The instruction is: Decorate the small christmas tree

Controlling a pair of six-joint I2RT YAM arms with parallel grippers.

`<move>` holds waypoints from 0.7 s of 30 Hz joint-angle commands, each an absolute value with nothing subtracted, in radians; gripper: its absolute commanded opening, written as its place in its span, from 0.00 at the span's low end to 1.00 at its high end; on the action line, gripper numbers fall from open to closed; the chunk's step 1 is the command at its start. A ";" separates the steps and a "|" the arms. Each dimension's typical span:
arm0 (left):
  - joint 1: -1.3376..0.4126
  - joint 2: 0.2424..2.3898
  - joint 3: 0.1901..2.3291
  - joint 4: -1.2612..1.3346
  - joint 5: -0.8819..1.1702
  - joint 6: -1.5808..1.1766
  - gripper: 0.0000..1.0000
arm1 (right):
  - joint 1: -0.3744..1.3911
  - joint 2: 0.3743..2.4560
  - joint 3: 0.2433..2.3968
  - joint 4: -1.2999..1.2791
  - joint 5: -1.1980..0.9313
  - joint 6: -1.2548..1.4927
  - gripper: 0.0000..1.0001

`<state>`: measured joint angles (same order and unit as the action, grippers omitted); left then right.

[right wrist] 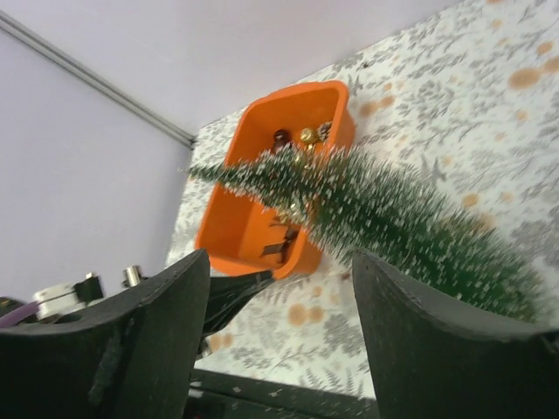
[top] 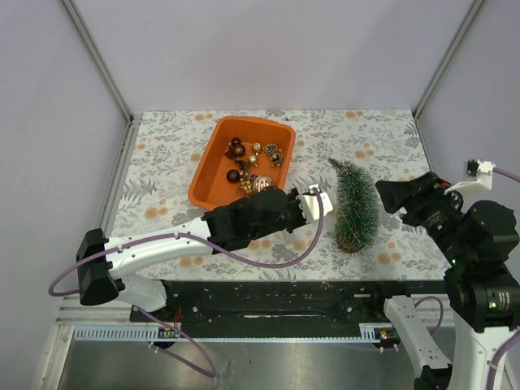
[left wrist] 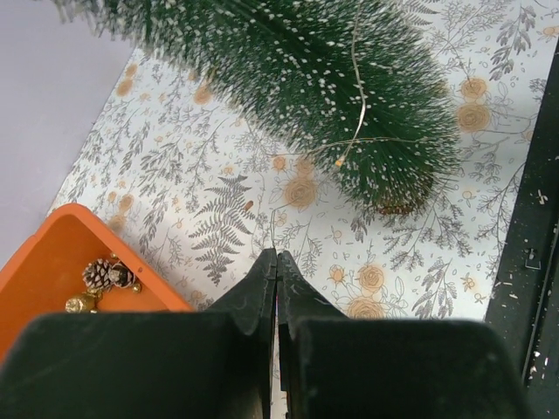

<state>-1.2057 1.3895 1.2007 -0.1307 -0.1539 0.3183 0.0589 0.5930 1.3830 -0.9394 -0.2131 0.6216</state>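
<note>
The small christmas tree stands upright on the floral cloth, tip bent over to the left. A thin wire with a small bead at its end is draped over the tree, and a fine strand runs down to my left gripper. That left gripper is just left of the tree, jaws pressed together on the strand. My right gripper stands open just right of the tree. In its wrist view the right gripper has nothing between its fingers, and the tree stands beyond them.
An orange tub holding several small baubles and pine cones stands at the back, left of the tree. The black base rail runs along the near table edge. Grey walls enclose the cloth on three sides.
</note>
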 commanded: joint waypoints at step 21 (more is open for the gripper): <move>-1.014 1.376 1.130 -0.015 -0.144 0.227 0.01 | 0.071 0.831 1.238 -0.525 -0.581 0.278 0.99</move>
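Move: The christmas tree's tip is about 14 cm ahead of the right hand, 8 cm to its left and some 8 cm below. From the left hand, whose closed fingers hold a thin light string, the tip is roughly 12 cm ahead, 7 cm to the right and 6 cm above. The orange bin's middle lies some 30 cm ahead of the left hand, 15 cm to its left and 22 cm below. The left fingers, already shut, keep their pinch on the light string and draw it forward and left, about 5 cm each way and 3 cm down, from beside the tree towards the bin. Meanwhile the right hand reaches some 8 cm forward over the upper tree, then eases left, opening fully while its wrist turns about 20 degrees counter-clockwise and its left side dips; contact with the branches can't be seen. ##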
